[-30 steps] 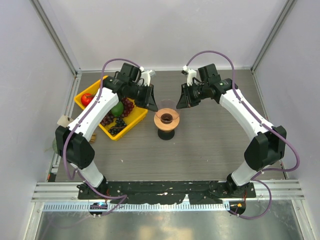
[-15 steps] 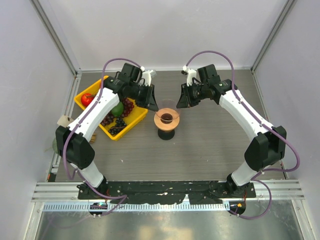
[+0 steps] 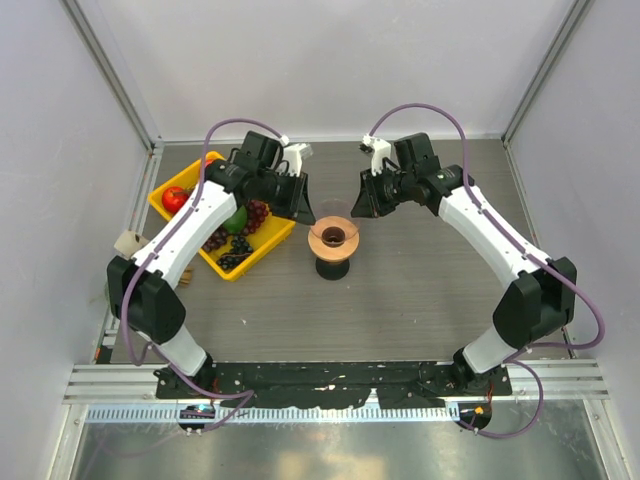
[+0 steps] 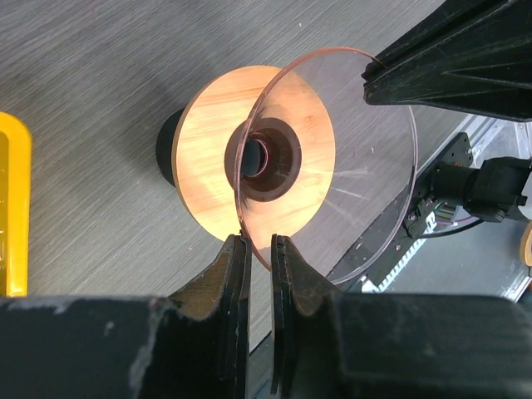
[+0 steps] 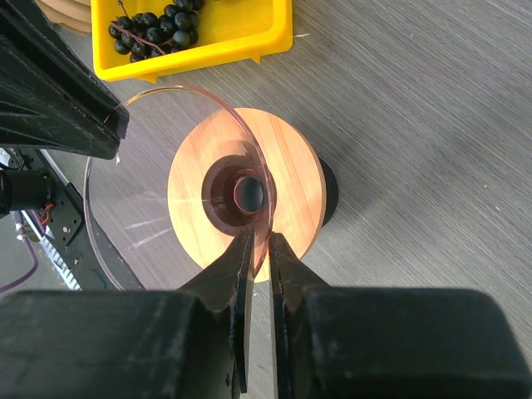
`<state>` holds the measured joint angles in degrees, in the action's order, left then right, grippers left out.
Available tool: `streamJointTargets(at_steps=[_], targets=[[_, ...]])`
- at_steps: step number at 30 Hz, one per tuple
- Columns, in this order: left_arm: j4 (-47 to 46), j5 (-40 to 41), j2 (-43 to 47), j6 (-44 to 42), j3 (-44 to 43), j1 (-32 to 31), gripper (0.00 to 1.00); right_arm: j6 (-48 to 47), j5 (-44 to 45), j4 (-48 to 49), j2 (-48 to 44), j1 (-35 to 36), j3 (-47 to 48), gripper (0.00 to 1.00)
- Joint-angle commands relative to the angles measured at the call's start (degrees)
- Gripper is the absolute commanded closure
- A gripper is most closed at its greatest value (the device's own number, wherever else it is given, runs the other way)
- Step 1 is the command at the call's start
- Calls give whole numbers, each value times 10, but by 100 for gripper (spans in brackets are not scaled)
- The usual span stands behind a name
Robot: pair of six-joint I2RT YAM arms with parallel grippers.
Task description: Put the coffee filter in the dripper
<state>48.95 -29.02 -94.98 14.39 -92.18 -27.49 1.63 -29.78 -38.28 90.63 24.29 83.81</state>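
The dripper (image 3: 333,240) stands mid-table: a clear cone over a light-wood ring (image 4: 208,141) on a short black base. My left gripper (image 3: 308,213) comes in from the left, and in the left wrist view it (image 4: 256,241) is shut on the clear rim of the cone. My right gripper (image 3: 357,208) comes in from the right. In the right wrist view it (image 5: 259,237) pinches the opposite side of the same rim, above the wood ring (image 5: 291,183). The coffee filter is out of view; the cone looks empty down to its dark throat.
A yellow tray (image 3: 160,198) holding a red apple (image 3: 175,197), a green fruit and dark grapes (image 3: 235,245) sits left of the dripper, close behind my left arm. A tan stack of papers (image 5: 62,10) shows beside the tray. Grey walls enclose the back and sides.
Both grippers keep their hold on the clear rim. The right gripper has barely moved; the dripper stays in place.
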Motion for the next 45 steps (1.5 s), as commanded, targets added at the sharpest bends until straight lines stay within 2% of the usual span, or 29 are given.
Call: streamJointTargets(at_steps=[1, 13, 19, 22, 30, 33, 37, 41, 42, 45], targets=[[-4, 55, -28, -57, 45, -23, 100, -44, 26, 17, 10, 22, -45, 95], [-17, 65, -23, -58, 69, -31, 100, -56, 31, 22, 12, 22, -72, 95], [-7, 59, -21, -53, 42, -31, 84, -60, 18, -11, 22, 20, -25, 92], [-3, 60, -20, -52, 30, -30, 81, -57, 8, -21, 25, 20, 0, 84], [8, 56, -8, -49, 12, -28, 75, -53, -8, -34, 24, 21, 18, 70], [5, 55, -1, -44, 10, -28, 69, -52, -12, -34, 22, 20, 18, 64], [2, 53, 5, -37, 5, -26, 54, -49, -18, -34, 21, 20, 25, 58], [4, 51, 7, -36, -9, -26, 51, -44, -22, -35, 24, 19, 42, 48], [5, 51, 7, -36, -11, -25, 47, -44, -26, -35, 24, 17, 43, 46], [5, 49, 8, -36, -19, -25, 46, -42, -27, -33, 25, 15, 51, 43]])
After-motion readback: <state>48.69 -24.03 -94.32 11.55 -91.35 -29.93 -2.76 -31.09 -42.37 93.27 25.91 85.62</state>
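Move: Between the two hands hangs the clear coffee filter, already with its point at the dripper, its rim pinched on both sides. The dripper's wooden collar lies about 6 cm right of the left hand, 1 cm back and 9 cm below, and about 5 cm left of the right hand, 2 cm back and 9 cm below. The filter's middle is some 5 cm above the collar; the black carafe stands 7 cm below it. The yellow fruit tray is roughly 20 cm left of the left hand, 10 cm farther out, 20 cm below. Keeping the filter's rim pinched from both sides, the hands stay nearly in place over the dripper, then both open their fingers to about half wide and let the rim go. As its fingers open, the right hand sinks about 1.5 cm and eases back 1 cm; the left settles only about half a centimetre lower, with the fingers of both still straddling the rim. ##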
